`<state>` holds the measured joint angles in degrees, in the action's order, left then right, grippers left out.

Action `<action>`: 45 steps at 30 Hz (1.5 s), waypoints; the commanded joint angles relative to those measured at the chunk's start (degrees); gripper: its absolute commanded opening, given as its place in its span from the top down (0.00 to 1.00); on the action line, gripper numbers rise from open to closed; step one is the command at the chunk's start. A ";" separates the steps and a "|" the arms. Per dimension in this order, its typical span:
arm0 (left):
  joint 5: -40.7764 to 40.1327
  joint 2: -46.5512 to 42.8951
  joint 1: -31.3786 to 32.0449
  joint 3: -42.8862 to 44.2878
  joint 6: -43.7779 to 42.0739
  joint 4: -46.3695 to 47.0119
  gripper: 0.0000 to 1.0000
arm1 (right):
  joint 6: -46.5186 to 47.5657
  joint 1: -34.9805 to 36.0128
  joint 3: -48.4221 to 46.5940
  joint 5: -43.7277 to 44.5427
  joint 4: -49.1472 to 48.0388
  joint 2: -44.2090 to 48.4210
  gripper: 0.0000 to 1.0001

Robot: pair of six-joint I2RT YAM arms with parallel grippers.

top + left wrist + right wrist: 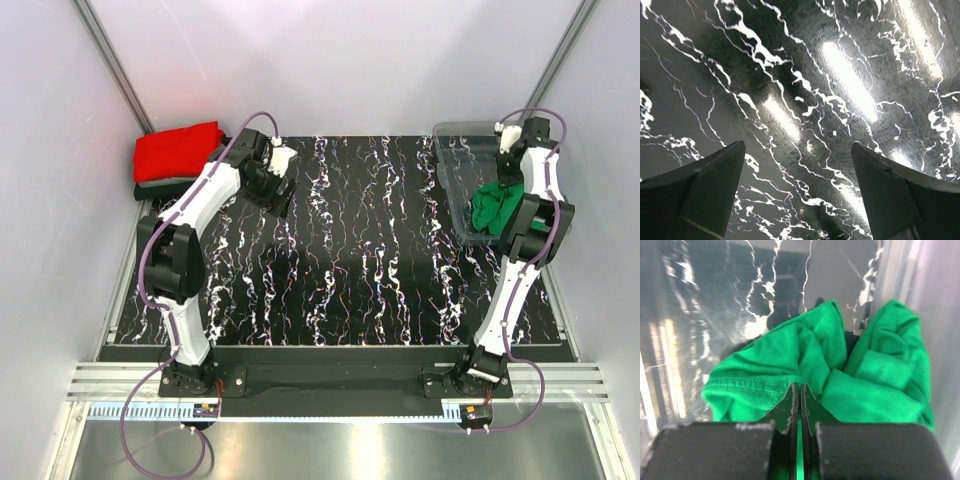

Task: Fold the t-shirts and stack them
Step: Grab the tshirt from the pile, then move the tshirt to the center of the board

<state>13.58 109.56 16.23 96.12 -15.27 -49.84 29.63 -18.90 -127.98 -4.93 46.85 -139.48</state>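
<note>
A bright green t-shirt [765,365] lies crumpled in the clear plastic bin [452,160] at the back right, also seen in the top view [493,207]. My right gripper [800,386] points down into the bin, shut, its tips pinching the shirt's stitched hem, with folds bunching at the tips. A folded red t-shirt [178,150] rests on a dark folded one [158,188] at the back left corner. My left gripper [797,146] hangs open over the bare marbled mat with nothing between its fingers, just right of that stack [277,188].
The black mat with white veins [360,270] covers the table between the arms. The bin's clear walls [892,285] stand close around the right gripper. Grey enclosure walls and metal posts [110,60] border the back and sides.
</note>
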 commanded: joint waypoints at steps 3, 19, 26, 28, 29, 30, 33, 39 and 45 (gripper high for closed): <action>-1.98 0.31 0.82 3.38 -1.08 1.07 0.06 | -2.29 2.80 -9.63 -6.49 1.66 15.18 1.00; -4.69 -0.40 -4.36 14.01 5.25 -2.00 0.01 | 7.45 30.92 -24.24 -17.75 -3.86 34.71 1.00; -4.62 -1.80 -6.38 11.73 6.48 -1.84 0.01 | 4.48 37.96 -30.48 -18.80 -10.10 34.54 1.00; -5.67 -1.98 -6.82 10.76 5.95 -1.75 0.01 | 2.29 38.32 -31.19 -19.06 -13.17 34.54 1.00; -5.67 -2.07 -7.00 10.32 5.69 -1.83 0.01 | 1.84 38.41 -31.10 -18.98 -13.80 34.63 1.00; -5.59 -2.15 -7.26 10.23 5.34 -1.83 0.01 | 1.32 38.32 -31.10 -18.80 -14.59 34.54 1.00; -5.41 -2.15 -7.70 10.14 5.25 -1.75 0.01 | 0.35 38.41 -29.96 -19.85 -15.29 34.10 1.00; -6.37 -1.72 -7.79 10.58 4.63 -1.57 0.02 | -3.87 38.58 -25.85 -23.63 -16.27 32.52 1.00; -2.61 -1.10 -7.79 10.32 2.27 -1.83 0.08 | 3.66 38.50 9.89 -18.64 -19.06 39.54 1.00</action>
<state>8.62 109.67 8.38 106.21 -10.76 -52.73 28.88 19.25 -132.29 -26.94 29.36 -100.44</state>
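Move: The right gripper is already shut on the green t-shirt in the grey bin; the crumpled shirt's middle lies about 3 cm back from that hand, level sideways and 3 cm below, with the bin's middle roughly under the hand. The clear middle of the table is some 45 cm to its left, about 17 cm nearer the base and 4 cm lower. That same spot lies about 10 cm right of the left hand, 10 cm back and 10 cm below. Keeping its pinch on the green t-shirt, the right hand whips it up out of the bin, rising some 55 cm while swinging about 40 cm left towards the table's middle and drawing back a good 10 cm, its fingers tipping up from the bin and turning counter-clockwise, until it starts sinking again by close to 10 cm at the end. The empty left hand, fingers wide open, lifts about 7 cm and reaches some 5 cm forward, then shifts left roughly as far, easing back down a little. ##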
